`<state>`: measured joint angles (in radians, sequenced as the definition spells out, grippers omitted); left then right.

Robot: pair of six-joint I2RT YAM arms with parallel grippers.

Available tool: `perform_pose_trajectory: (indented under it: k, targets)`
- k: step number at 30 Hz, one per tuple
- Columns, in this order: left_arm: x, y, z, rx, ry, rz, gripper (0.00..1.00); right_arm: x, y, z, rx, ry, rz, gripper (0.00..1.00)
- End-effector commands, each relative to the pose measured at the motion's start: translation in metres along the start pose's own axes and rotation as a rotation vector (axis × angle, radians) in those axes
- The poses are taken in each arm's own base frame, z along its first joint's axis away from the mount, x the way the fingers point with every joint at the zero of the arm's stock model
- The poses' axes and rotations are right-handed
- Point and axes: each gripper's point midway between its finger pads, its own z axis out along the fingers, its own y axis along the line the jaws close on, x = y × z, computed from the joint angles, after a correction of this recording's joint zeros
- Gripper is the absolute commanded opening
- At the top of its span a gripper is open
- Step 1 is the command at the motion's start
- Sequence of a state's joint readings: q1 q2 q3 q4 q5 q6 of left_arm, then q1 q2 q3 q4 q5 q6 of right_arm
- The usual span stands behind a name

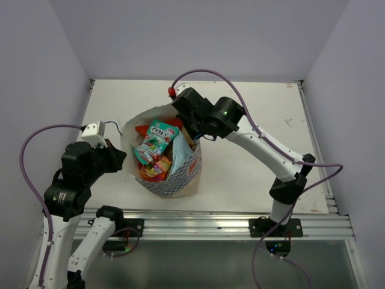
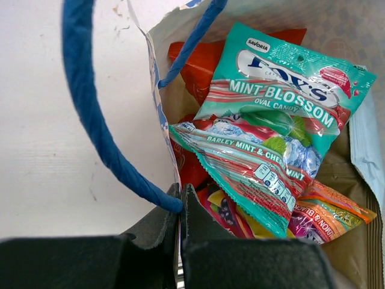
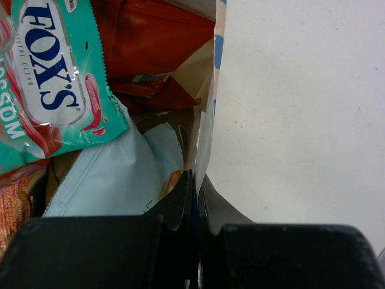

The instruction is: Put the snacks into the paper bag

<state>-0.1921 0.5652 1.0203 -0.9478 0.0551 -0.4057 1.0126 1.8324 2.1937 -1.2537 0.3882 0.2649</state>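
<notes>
The paper bag (image 1: pixel 180 180) stands upright mid-table, checkered blue and white outside, its mouth wide. The snacks lie inside it. A teal mint packet (image 1: pixel 161 135) (image 2: pixel 283 96) (image 3: pixel 48 78) lies on top, over a red chip bag (image 2: pixel 192 66) (image 3: pixel 156 36), a light-blue chip bag (image 3: pixel 108 180) (image 1: pixel 183 158) and small red-yellow packets (image 2: pixel 325 217). My left gripper (image 1: pixel 123 158) (image 2: pixel 179 195) is shut on the bag's left rim (image 2: pixel 157 102), by the blue cord handle (image 2: pixel 90 114). At the bag's far right rim (image 3: pixel 207 132), my right gripper (image 1: pixel 191 133) (image 3: pixel 197 180) is shut on the paper.
The white table (image 1: pixel 252 162) has raised edges at the sides and a metal rail (image 1: pixel 210 223) along the near edge. Purple cables (image 1: pixel 252 120) loop over both arms. Grey walls close in the left, right and back.
</notes>
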Motion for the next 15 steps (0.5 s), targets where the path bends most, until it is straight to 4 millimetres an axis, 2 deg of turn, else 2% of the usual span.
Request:
perform_pose_trajectory:
  k: [1,2,4,9,11,15]
  targets:
    - [-0.059,-0.043,-0.022,0.177,-0.195,-0.033,0.0,-0.01,-0.043,-0.047,0.093,-0.093,0.057,0.0]
    - [-0.059,-0.045,-0.019,0.191,-0.187,-0.038,0.0,-0.008,-0.048,-0.052,0.096,-0.101,0.067,0.0]
    - [-0.062,-0.05,-0.016,0.216,-0.2,-0.051,0.0,0.002,-0.055,-0.046,0.116,-0.077,0.081,0.0]
    - [-0.053,-0.061,-0.007,0.293,-0.178,-0.086,0.0,0.02,-0.073,-0.047,0.14,-0.064,0.125,0.0]
    - [-0.05,-0.063,-0.002,0.315,-0.174,-0.097,0.0,0.03,-0.079,-0.038,0.155,-0.038,0.129,0.0]
    - [-0.047,-0.074,0.002,0.387,-0.174,-0.101,0.0,0.046,-0.078,-0.022,0.152,0.004,0.125,0.0]
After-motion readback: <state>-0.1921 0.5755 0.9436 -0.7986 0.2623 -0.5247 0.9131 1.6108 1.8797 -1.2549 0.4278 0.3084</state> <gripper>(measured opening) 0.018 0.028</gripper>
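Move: My left hand has the paper bag's left rim and blue handle, my right hand its right rim. I'm taking the bag to the clear table roughly 15 cm right of my right hand and 25 cm lower, some 37 cm right of my left. The mint candy pack sits inside, about 9 cm right, 4 cm ahead of and 8 cm below my left hand. The light-blue chips bag stands about 5 cm left, 5 cm back and 10 cm below my right. I keep both pinches on the rim and swing the bag to the right, my right hand leading by about 8 cm and my left following about 4 cm. Both hands rise slightly, then sink again, the right ending some 2 cm lower. Both wrists turn a little clockwise, and the left also rolls about 10 degrees, its left side dipping. ##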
